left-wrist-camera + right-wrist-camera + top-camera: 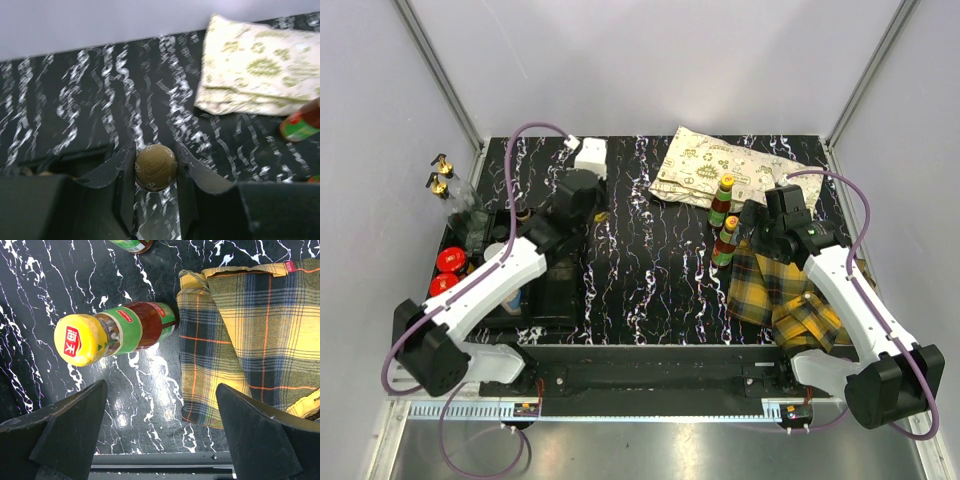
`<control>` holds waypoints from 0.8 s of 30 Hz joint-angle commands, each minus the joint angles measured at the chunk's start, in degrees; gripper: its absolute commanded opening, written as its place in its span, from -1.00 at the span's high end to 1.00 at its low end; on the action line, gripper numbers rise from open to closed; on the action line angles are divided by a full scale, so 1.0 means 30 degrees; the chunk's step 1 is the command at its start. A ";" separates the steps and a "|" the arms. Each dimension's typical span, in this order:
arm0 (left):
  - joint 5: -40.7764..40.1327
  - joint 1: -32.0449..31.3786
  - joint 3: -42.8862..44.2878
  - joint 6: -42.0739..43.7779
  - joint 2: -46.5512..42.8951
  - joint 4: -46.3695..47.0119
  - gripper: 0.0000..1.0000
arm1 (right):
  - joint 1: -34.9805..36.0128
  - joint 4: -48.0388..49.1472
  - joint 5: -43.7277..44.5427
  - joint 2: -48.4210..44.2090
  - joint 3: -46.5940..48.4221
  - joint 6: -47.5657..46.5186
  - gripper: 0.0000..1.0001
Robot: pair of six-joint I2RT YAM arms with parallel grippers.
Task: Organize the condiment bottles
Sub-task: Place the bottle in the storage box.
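My left gripper [156, 162] is shut on a small round gold thing, one finger on each side of it. In the top view this gripper [576, 200] hangs over the far end of the black compartment tray [548, 300]. My right gripper [161, 386] is open and holds nothing, just on the near side of a yellow-capped, green-labelled sauce bottle [120, 335]. That bottle [726, 240] and a second one like it [722, 200] stand right of centre. Two gold-capped clear bottles [445, 187] and two red-lidded jars [448, 272] stand at the left.
A yellow plaid cloth [788, 292] lies crumpled under the right arm, its edge beside the sauce bottle [235, 330]. A cream patterned cloth [720, 168] lies at the back right. Grey walls close in the table on three sides.
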 commanded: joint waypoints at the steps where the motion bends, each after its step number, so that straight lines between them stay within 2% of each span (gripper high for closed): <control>1: -0.3945 0.0069 -0.1690 -0.0719 -0.2590 0.1161 1.00 | -0.0181 0.0465 -0.0126 0.0009 0.0226 -0.0053 -1.00; 4: -0.4771 0.0478 -0.2951 -0.1069 -0.3675 0.1630 1.00 | -0.0181 0.0466 -0.0127 0.0067 0.0255 -0.0140 -0.99; 8: -0.4365 0.1649 -0.3859 -0.2357 -0.4379 0.1162 1.00 | -0.0181 0.0466 -0.0126 0.0097 0.0314 -0.0170 -0.99; 19: -0.4626 0.3086 -0.4739 -0.4174 -0.3649 0.0547 1.00 | -0.0181 0.0495 -0.0302 -0.0166 0.0226 0.0064 -1.00; 24: -0.4512 0.3262 -0.5998 -0.4908 -0.3648 0.1365 1.00 | -0.0181 0.0495 -0.0302 -0.0225 0.0255 0.0094 -0.99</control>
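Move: My left hand holds a small yellow-labelled bottle near its cap. The box's far-right compartment lies about 13 cm to the left, 4 cm ahead and some 22 cm below. Inside it, a brown-capped bottle stands about 15 cm left and 6 cm ahead of my hand. The empty near-right compartment is about 13 cm left and 9 cm back, and a dark-capped jar is roughly 21 cm left and 6 cm ahead. From my idle right hand, the far-right compartment lies some 51 cm left, 14 cm ahead and 11 cm lower. Keeping my fingers closed on the bottle near its cap, I swing my left hand about 12 cm left towards the far-right compartment, easing back a little at first. I slow over the second half and keep sinking, some 6 cm in all, while my wrist turns a good 20 degrees counter-clockwise. ##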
